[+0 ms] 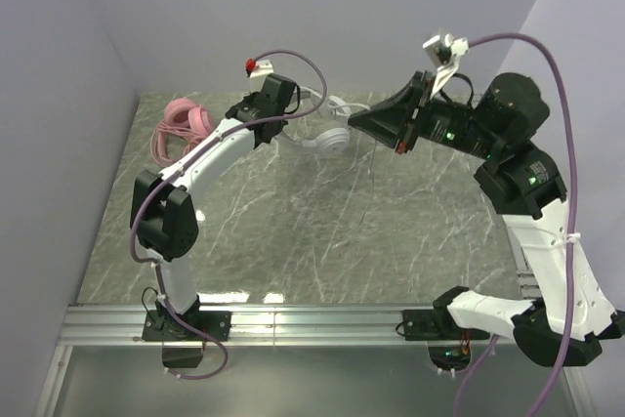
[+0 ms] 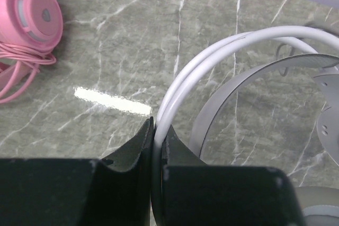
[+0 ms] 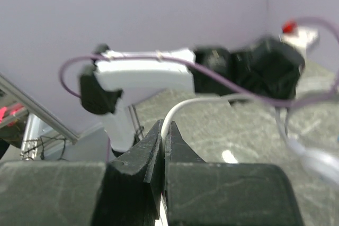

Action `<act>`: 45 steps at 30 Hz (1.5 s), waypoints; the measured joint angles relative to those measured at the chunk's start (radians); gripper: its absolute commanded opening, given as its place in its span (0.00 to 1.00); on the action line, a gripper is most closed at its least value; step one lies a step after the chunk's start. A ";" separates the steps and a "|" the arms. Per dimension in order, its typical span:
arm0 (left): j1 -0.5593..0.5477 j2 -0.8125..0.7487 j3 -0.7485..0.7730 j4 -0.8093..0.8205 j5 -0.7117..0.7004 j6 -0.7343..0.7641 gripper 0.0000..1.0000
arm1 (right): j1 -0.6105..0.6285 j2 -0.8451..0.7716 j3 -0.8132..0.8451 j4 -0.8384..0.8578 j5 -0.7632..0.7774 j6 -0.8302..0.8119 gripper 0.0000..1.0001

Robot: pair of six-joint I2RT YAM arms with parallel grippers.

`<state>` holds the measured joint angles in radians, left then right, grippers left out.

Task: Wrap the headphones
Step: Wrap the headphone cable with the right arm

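Note:
The white headphones (image 1: 329, 140) are at the back middle of the table, held up by their headband. My left gripper (image 1: 305, 103) is shut on that white headband (image 2: 212, 56), which runs straight between its jaws (image 2: 158, 125). My right gripper (image 1: 354, 122) is just to the right of them, raised, and shut on their thin cable (image 3: 196, 101), which comes out between its jaws (image 3: 164, 128). A thin strand of cable (image 1: 371, 178) hangs from it towards the table. The pink headphones (image 1: 181, 124) lie at the back left with their pink cable (image 2: 16, 72) bunched beside an ear cup (image 2: 32, 11).
Grey marble table top (image 1: 293, 231) with walls at the back and left. A metal rail (image 1: 312, 324) runs along the near edge, where both arm bases are bolted. The left arm (image 3: 143, 72) fills the middle of the right wrist view.

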<state>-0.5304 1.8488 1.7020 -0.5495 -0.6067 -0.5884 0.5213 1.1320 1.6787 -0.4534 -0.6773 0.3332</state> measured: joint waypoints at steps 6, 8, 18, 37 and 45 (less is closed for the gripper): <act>0.000 0.027 -0.012 0.019 0.024 -0.003 0.00 | 0.000 0.117 0.309 -0.058 -0.002 0.018 0.00; 0.000 0.027 -0.042 0.041 0.028 -0.002 0.00 | -0.008 0.176 0.454 -0.084 0.004 0.019 0.00; -0.021 -0.042 -0.332 0.116 0.026 0.005 0.00 | -0.463 0.314 0.566 0.082 0.022 0.288 0.00; -0.039 -0.478 -0.369 -0.133 0.095 0.000 0.00 | -0.446 0.388 -0.155 -0.047 0.333 0.034 0.79; -0.039 -0.489 -0.334 -0.208 0.129 0.016 0.00 | -0.349 0.242 -0.467 0.175 0.098 -0.063 0.82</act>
<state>-0.5694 1.3598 1.3682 -0.7578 -0.4774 -0.5728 0.1722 1.3739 1.2114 -0.2779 -0.5797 0.2703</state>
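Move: Up high with the cable pinched in its fingers, the right hand has the white headphones about 28 cm ahead, 6 cm to its left and some 30 cm below. The left gripper that holds them by the headband is also about 28 cm ahead of the right hand, 17 cm to its left and 30 cm lower. For the left hand, the white headphones' middle sits about 11 cm to its right and 3 cm below, with the pink headphones on the table roughly 8 cm ahead, 25 cm to the left and 19 cm down. Swinging the cable in a big arc, the right hand lifts about 15 cm, sweeps forward and right while turning clockwise and tipping down, and plunges some 40 cm from its peak; it opens wide on the way down, letting go of the cable, then curves left and back towards the white headphones. The left hand keeps its grip on the headband, dips back, then rises, ending about 13 cm nearer the base. ##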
